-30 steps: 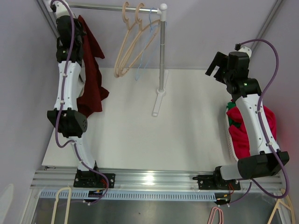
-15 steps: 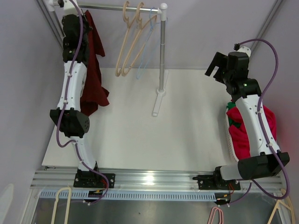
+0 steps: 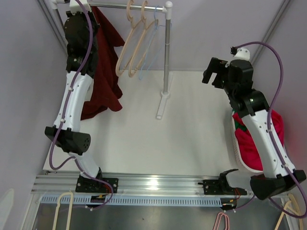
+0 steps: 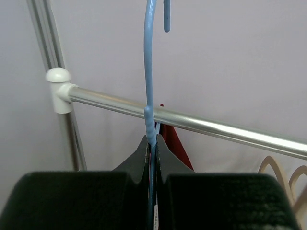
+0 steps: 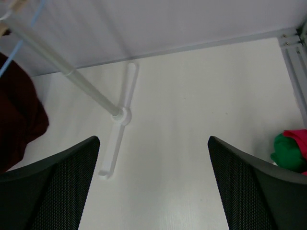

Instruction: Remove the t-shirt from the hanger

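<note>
A dark red t-shirt hangs on a blue hanger at the left end of the rack's rail. My left gripper is up at the rail and is shut on the hanger's neck. The hook rises in front of the rail and well above it. Only a sliver of the shirt shows there. My right gripper is open and empty above the table's right half. The shirt's edge shows at its left.
Beige hangers and a thin blue hanger hang empty on the rail's right part. The rack's post and foot stand mid-table. A pile of red and green clothes lies at the right edge.
My left arm has risen and stretched toward the rail, and the shirt has swung right and forward. My right arm has moved left and forward over the table.
</note>
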### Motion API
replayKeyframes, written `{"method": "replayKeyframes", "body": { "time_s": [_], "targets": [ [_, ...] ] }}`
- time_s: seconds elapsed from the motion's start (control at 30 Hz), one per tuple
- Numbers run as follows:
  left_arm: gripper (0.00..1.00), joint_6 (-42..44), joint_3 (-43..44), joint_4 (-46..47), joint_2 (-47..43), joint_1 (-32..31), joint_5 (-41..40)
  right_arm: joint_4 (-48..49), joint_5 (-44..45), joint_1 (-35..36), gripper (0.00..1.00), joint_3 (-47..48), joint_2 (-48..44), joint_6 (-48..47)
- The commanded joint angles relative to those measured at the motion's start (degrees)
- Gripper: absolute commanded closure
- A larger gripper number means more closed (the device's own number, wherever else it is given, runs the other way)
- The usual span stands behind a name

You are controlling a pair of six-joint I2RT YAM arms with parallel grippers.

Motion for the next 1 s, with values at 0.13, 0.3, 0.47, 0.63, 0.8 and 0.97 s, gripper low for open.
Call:
{"method": "replayKeyframes", "body": {
  "time_s": [0.13, 0.3, 0.47, 0.63, 0.8, 0.97],
  "targets": [
    [0.99, 7.35, 0.59, 6.91, -11.14, -4.76, -11.39, 11.49, -13.61, 7.75, 0.04, -3.88, -10.07, -7.08],
    [0.99, 8.49, -0.46, 3.74, -13.18, -7.58, -18.94, 15.99, -23.21, 20.3, 0.05, -6.96, -11.49, -10.51],
    [0.99, 19.27, -1.96, 9.17, -13.71, -12.05, -30.63, 21.51, -30.5, 28.5, 0.05, -8.71, -9.55, -8.23],
    [0.99, 26.86, -1.69, 14.63, -14.23, -14.26, -40.56, 33.46, -34.55, 33.86, 0.05, -11.96, -6.75, -5.68],
    [0.99, 26.7, -9.42, 16.04, -19.58, -16.02, -42.95, 44.54, -32.55, 42.47, 0.06, -11.8, -0.51, -5.5],
    [0.99, 27.56, -14.96, 17.36, -22.4, -18.21, -45.58, 51.67, -28.41, 48.8, 0.06, -9.6, 7.14, -6.38]
  ]
}}
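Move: Below the left hand, which already grips the blue hanger clear of the rail, the dark-red t-shirt hangs with its middle about 27 cm down. The rail is some 7 cm ahead of that hand and 6 cm lower; the wooden hangers are about 22 cm to its right, 6 cm ahead and 17 cm lower. From the right hand the t-shirt is some 45 cm left, 12 cm ahead and 8 cm lower, beyond the right post, about 20 cm left, 16 cm ahead and 10 cm lower. Sweeping some 35 cm left and 20 cm back towards the hanging t-shirt, the right hand climbs a little at first and swings about 75 degrees counter-clockwise, so its wide-open fingers come to face the cloth. Meanwhile the left hand keeps its pinch on the blue hanger and draws it about 18 cm back from the rail, slightly left and up, turning some 30 degrees counter-clockwise. ##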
